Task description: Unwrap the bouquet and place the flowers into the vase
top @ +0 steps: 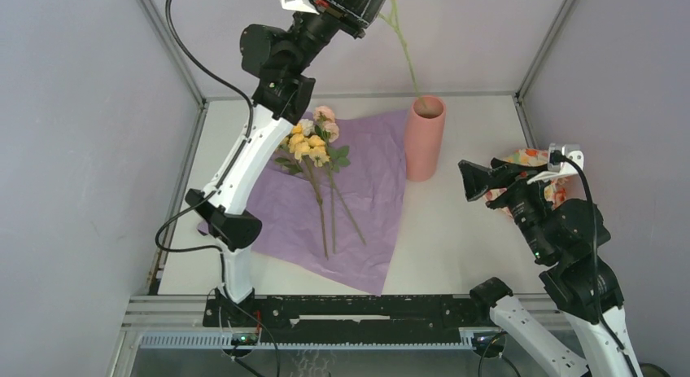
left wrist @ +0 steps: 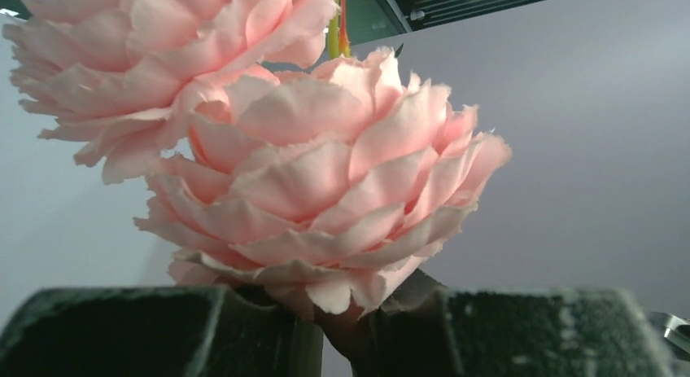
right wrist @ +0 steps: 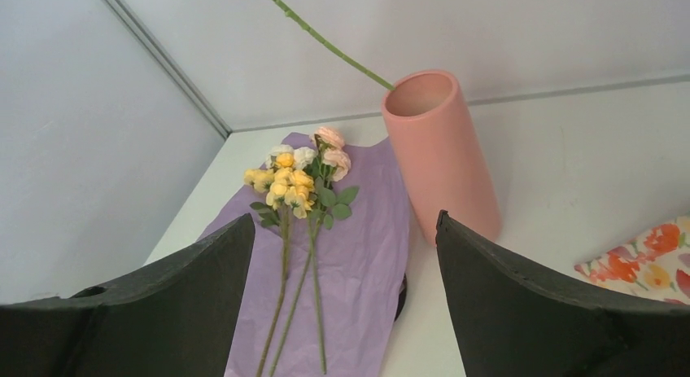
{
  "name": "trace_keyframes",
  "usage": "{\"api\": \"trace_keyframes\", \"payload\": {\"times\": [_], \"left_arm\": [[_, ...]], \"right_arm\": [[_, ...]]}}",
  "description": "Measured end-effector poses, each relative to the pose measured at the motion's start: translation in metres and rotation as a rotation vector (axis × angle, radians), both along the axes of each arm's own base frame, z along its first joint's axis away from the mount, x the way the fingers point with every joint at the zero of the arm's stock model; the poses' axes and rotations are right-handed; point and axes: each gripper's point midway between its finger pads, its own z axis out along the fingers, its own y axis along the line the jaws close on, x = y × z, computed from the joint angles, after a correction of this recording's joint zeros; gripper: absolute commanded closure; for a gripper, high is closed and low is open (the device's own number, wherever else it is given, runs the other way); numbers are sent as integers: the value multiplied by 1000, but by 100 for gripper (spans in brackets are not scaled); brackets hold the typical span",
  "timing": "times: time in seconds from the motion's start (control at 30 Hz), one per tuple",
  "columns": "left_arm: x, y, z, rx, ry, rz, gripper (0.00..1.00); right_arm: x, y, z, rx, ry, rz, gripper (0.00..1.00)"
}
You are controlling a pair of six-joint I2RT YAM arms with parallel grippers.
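Observation:
The bouquet lies opened: its purple paper (top: 358, 222) (right wrist: 358, 263) is spread flat on the table. On it rest yellow, white and pink flowers (top: 313, 145) (right wrist: 297, 177) with long stems. The salmon-pink vase (top: 425, 141) (right wrist: 443, 157) stands upright at the paper's right edge. High above it, my left gripper (top: 382, 2) (left wrist: 342, 312) is shut on the stem just under a pink rose (left wrist: 325, 181). That green stem (top: 407, 59) (right wrist: 325, 39) slants down into the vase's mouth. My right gripper (top: 476, 181) (right wrist: 346, 255) hangs open and empty to the right of the vase, facing it.
An orange-flowered cloth (top: 529, 159) (right wrist: 643, 263) lies at the right, beside my right arm. A dark strip (right wrist: 403, 291) peeks from under the paper's near right edge. Grey walls close in the table at the left, back and right.

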Motion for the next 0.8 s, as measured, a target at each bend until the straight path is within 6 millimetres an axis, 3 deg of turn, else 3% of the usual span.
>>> {"api": "trace_keyframes", "payload": {"times": [0.23,0.4,0.63,0.8], "left_arm": [[18,-8,-9,-12,-15,33,75],[42,-19,-30,-7,30,23,69],[78,-41,-71,5,134,-23,34],[103,-57,-106,30,235,-38,17]], "right_arm": [[14,4,-9,-46,33,-7,10],[23,7,-17,-79,60,-8,10],[24,7,-17,-94,55,-8,10],[22,6,-15,-92,48,-10,10]]}}
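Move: The left hand holds the pink flower high up, with its stem hanging down. The vase it is bound for stands about 16 cm ahead, 17 cm to the right, its middle some 55 cm below the hand. The other flowers' heads lie on the purple paper about 28 cm ahead and 18 cm to the left, some 67 cm down. From the idle right hand the vase is roughly 27 cm ahead, 10 cm left and 25 cm lower. The left hand brings the pink flower down and forward towards the vase, about 10 cm each way and some 5 cm to the right, slow at first and then faster, tilting forward by some 15 degrees so that the stem feeds into the vase's mouth. Over the second half of the descent its fingers spread from nearly shut to wide and give up their grip beside the blooms, while the right hand, still open and empty, edges about 2 cm forward and slightly down, then stays clear. ##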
